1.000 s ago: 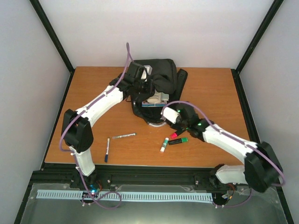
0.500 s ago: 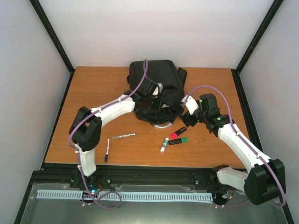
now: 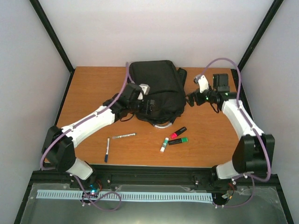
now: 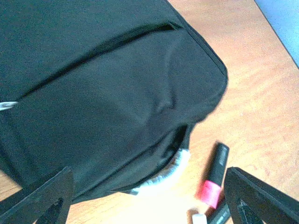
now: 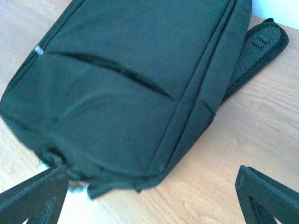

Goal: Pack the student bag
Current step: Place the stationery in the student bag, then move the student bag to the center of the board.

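Note:
The student bag (image 3: 156, 86) is a black backpack lying flat at the back middle of the table, and it fills much of both wrist views (image 4: 103, 93) (image 5: 131, 84). A pale edge (image 3: 161, 125) shows under its near end. My left gripper (image 3: 150, 106) hovers over the bag's near left part, open and empty (image 4: 149, 205). My right gripper (image 3: 192, 98) is just off the bag's right side, also open with nothing between its fingers (image 5: 149, 200). A padded strap (image 5: 259, 51) sticks out from under the bag.
In front of the bag lie a pink highlighter (image 3: 177, 133) (image 4: 214, 175), a green highlighter (image 3: 178, 141) and a white stick with a green cap (image 3: 164, 145). A silver pen (image 3: 123, 136) and a blue pen (image 3: 107, 149) lie near the front left.
Both grippers have opened and drawn away from the bag. The bag, bunched up with its inside showing before, now lies flat. The right arm swung back and to the right.

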You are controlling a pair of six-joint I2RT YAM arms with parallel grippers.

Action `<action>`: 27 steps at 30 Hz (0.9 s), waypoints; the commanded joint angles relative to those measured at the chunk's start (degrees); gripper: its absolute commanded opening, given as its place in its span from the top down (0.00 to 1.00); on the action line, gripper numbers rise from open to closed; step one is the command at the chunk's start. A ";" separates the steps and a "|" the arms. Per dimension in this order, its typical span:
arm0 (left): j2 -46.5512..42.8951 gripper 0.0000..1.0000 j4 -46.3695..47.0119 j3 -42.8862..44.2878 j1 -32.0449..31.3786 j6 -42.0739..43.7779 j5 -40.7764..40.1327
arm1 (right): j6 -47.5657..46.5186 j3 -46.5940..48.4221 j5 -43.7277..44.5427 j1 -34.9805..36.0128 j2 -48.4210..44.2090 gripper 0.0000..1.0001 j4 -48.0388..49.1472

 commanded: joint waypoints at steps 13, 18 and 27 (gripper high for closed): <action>4.55 0.09 21.26 -12.62 16.40 -20.49 3.18 | 15.93 23.22 -7.60 -2.36 39.25 0.28 -3.33; 14.48 0.19 24.08 -6.87 16.72 -20.24 7.47 | 15.66 22.65 -14.28 -2.36 41.28 0.52 -3.42; 24.09 0.34 29.68 0.05 16.49 -20.63 15.07 | 13.88 14.22 -16.78 -3.65 35.43 0.85 -4.18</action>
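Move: The student bag's left side, near the zip pull, lies about 10 cm ahead of the left hand, 6 cm to its left and 13 cm below. From the right hand, the bag's right side is some 8 cm ahead, 3 cm left and 15 cm below. The bag's handle sits roughly 3 cm back and 7 cm right of the left hand. The red marker lies 11 cm back and 7 cm left of the right hand; both are some 17 cm lower. The bag's two sides are taken at once. The left hand swings left clear of the front flap, then sinks forward about 13 cm and eases back right onto the left edge, turning some 25 degrees counter-clockwise, fingers starting to close around it. The right hand reaches forward, drops about 15 cm with fingers tipping down, and pinches the right side's fabric nearly shut. ##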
